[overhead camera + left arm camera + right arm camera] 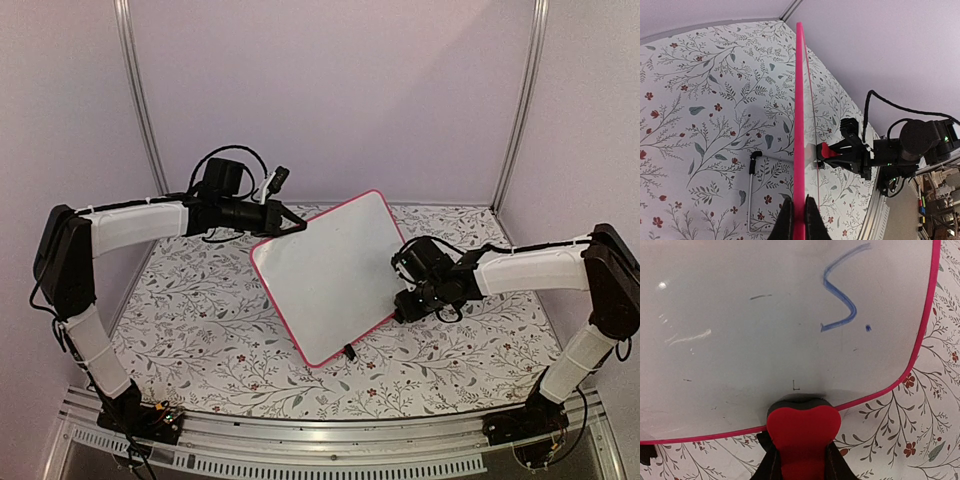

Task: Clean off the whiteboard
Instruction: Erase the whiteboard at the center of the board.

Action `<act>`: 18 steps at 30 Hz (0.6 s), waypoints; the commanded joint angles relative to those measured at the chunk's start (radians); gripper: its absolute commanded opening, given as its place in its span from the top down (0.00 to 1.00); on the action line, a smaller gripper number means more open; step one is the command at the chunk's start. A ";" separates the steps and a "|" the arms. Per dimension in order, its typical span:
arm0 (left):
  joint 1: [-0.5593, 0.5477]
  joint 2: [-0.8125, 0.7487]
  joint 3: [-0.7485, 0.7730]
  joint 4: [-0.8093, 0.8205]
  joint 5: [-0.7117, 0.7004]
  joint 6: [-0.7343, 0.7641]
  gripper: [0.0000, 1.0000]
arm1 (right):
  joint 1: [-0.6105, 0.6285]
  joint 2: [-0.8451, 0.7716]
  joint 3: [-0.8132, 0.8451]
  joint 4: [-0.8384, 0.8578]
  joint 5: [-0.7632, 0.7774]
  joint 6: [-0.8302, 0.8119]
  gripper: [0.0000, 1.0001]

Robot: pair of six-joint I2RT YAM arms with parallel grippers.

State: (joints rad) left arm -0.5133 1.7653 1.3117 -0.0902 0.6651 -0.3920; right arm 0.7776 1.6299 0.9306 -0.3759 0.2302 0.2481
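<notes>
The whiteboard point(330, 275), white with a pink rim, is held tilted above the table. My left gripper point(292, 226) is shut on its upper left rim; in the left wrist view the rim point(800, 100) shows edge-on between my left gripper point(799, 220) jaws. My right gripper point(405, 292) is shut on a red eraser point(802, 432), whose dark felt touches the board point(765, 350) near its lower rim. A blue S-shaped stroke point(840, 295), a blue dot point(868, 328) and a faint dark dash point(761, 297) remain on the board. The eraser point(829, 151) also shows from the left wrist.
The table has a floral cloth point(200, 330). A thin metal rod with a black end point(751, 195) lies on it under the board. A black clip foot point(350, 352) hangs at the board's low edge. Walls with metal posts point(140, 100) close the back.
</notes>
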 commanded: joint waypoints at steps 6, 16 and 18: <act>-0.031 0.031 -0.004 -0.022 -0.045 0.036 1.00 | 0.005 -0.054 0.015 -0.039 0.024 -0.018 1.00; -0.034 0.033 -0.004 -0.021 -0.042 0.034 1.00 | -0.022 -0.075 0.220 -0.016 0.137 -0.066 1.00; -0.033 0.031 -0.005 -0.022 -0.044 0.033 1.00 | -0.039 -0.038 0.249 -0.015 0.141 -0.066 1.00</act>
State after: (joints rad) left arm -0.5137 1.7653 1.3117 -0.0902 0.6670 -0.3897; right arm 0.7670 1.5482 1.1137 -0.4026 0.3233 0.2043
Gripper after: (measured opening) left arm 0.038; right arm 0.224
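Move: The right hand holds the red eraser at the slanted whiteboard's lower right edge. The blue S mark lies higher up the board, about 7 cm ahead, 2 cm left and 7 cm above. The right clip is just below, 2 cm back and 1 cm left; the board's middle is some 12 cm left, 4 cm ahead and 9 cm up. From the left hand, gripping the board's top edge, the S is about 15 cm right, 1 cm back and 9 cm lower. The right hand's eraser comes off the whiteboard's lower right edge, still pinched in the fingers, and rises about 10 cm while reaching some 4.5 cm forward towards the blue S's place, gathering speed. The wrist tips back roughly 15 degrees, so the fingers point farther forward. The left hand stays still and keeps its pinch on the board's top edge. ##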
